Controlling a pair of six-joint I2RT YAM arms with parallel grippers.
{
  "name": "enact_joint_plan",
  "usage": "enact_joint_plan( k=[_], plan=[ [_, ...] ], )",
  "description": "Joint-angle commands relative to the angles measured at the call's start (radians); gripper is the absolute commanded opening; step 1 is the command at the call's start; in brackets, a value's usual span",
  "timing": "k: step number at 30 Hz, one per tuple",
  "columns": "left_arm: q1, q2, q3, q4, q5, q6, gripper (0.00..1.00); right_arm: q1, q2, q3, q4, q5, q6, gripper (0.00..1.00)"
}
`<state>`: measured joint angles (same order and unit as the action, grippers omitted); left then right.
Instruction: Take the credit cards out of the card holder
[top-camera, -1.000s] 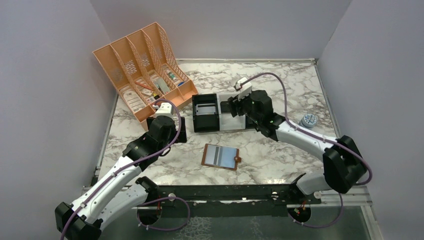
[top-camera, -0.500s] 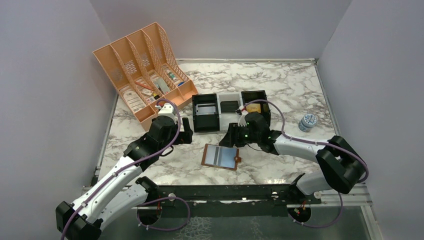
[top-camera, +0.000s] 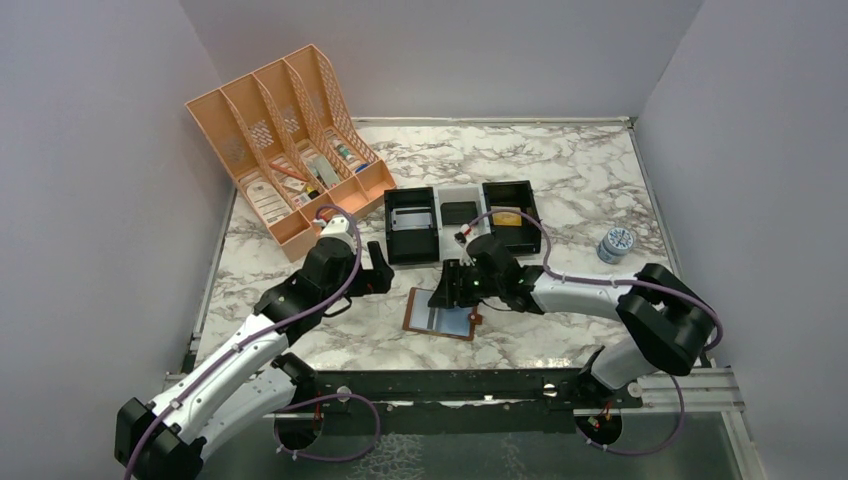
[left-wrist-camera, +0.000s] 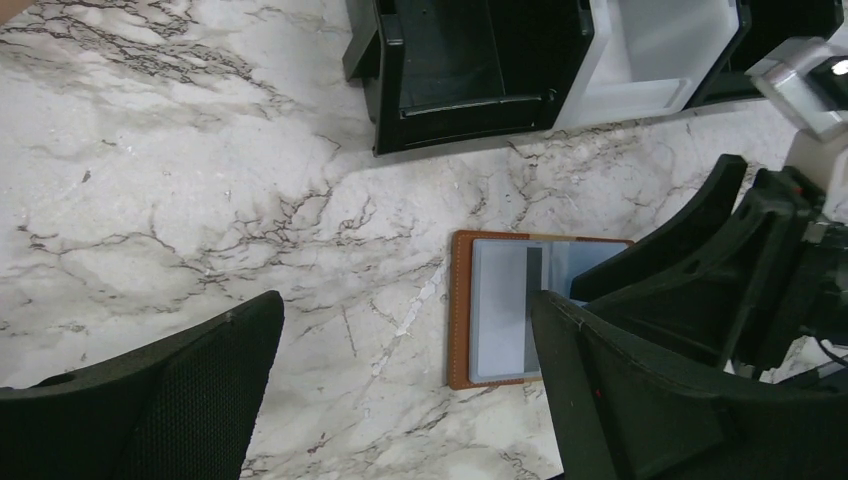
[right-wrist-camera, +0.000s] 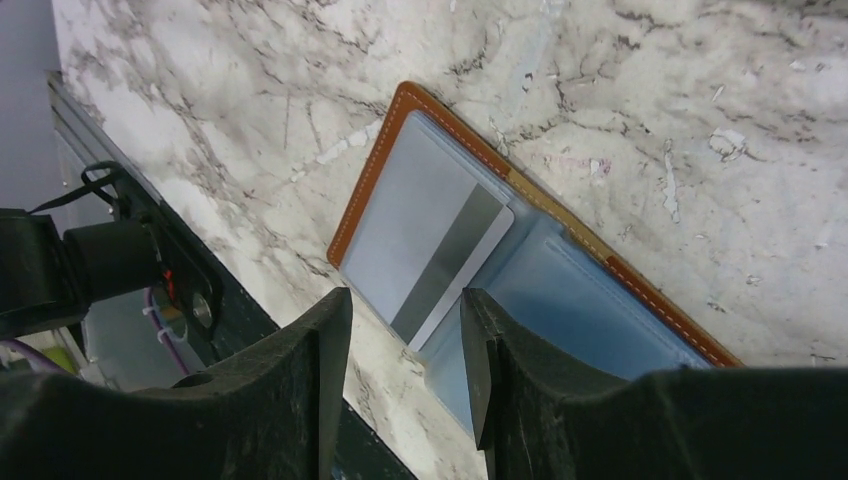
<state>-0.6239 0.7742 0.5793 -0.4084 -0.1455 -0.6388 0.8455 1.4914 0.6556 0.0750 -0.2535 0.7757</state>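
Observation:
The card holder (top-camera: 441, 315), a brown wallet with pale blue pockets, lies spread flat on the marble near the front. A grey credit card (right-wrist-camera: 430, 240) with a dark stripe sits in its left half (left-wrist-camera: 505, 305). My right gripper (top-camera: 450, 291) hangs low over the wallet's far edge. Its jaws stand partly open with nothing between them (right-wrist-camera: 405, 300), and the card's corner shows in the gap below. My left gripper (top-camera: 376, 270) is wide open (left-wrist-camera: 407, 305) just left of the card holder (left-wrist-camera: 460, 320), over bare marble. The right gripper's black fingers (left-wrist-camera: 700, 270) cover the wallet's right half in the left wrist view.
A row of black and white trays (top-camera: 412, 228) stands just behind the wallet. An orange file organizer (top-camera: 285, 140) with small items sits at the back left. A small blue-lidded jar (top-camera: 617, 242) is at the right. A black rail (top-camera: 450, 385) runs along the table's front edge.
The right arm swung from the trays down and forward to the wallet, its jaws narrowing. The left gripper edged right, toward the wallet.

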Motion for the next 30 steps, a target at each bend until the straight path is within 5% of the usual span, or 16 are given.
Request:
enact_joint_plan(
  k=[1, 9, 16, 30],
  plan=[
    [-0.001, 0.013, -0.012, 0.053, 0.061, -0.016, 0.96, 0.017, 0.045, -0.001, 0.032, -0.009, 0.025, 0.44],
    [-0.001, 0.078, -0.055, 0.161, 0.202, -0.022, 0.83, 0.017, 0.131, -0.011, 0.049, 0.014, 0.068, 0.39],
    [-0.006, 0.228, -0.074, 0.256, 0.351, -0.012, 0.60, 0.002, 0.168, -0.029, 0.092, 0.004, 0.091, 0.28],
    [-0.113, 0.443, -0.105, 0.395, 0.376, -0.014, 0.39, -0.092, 0.165, -0.113, 0.256, -0.179, 0.223, 0.22]
  ],
)
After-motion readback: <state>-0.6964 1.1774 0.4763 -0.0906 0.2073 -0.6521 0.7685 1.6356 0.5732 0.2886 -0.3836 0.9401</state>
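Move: The card with the grey stripe, in the left page of the open card holder, has its middle about 3 cm left of the right hand, almost level forward, and 4 cm below. The holder's middle is about 1 cm right of and 1 cm back from that hand; the left black box is some 17 cm ahead and 6 cm left. From the left hand the striped card is about 11 cm right, 4 cm back and 13 cm down. The right fingertips come down about 3 cm onto the striped card's right-hand edge, narrowing to about half their starting gap, then hold there while the wrist tilts slightly. Meanwhile the left hand drops some 9 cm, swinging rightwards and a little back to the holder's left edge; it turns clockwise about 20 degrees, tips down and more than half closes, stopping just above without a touch that can be seen. ##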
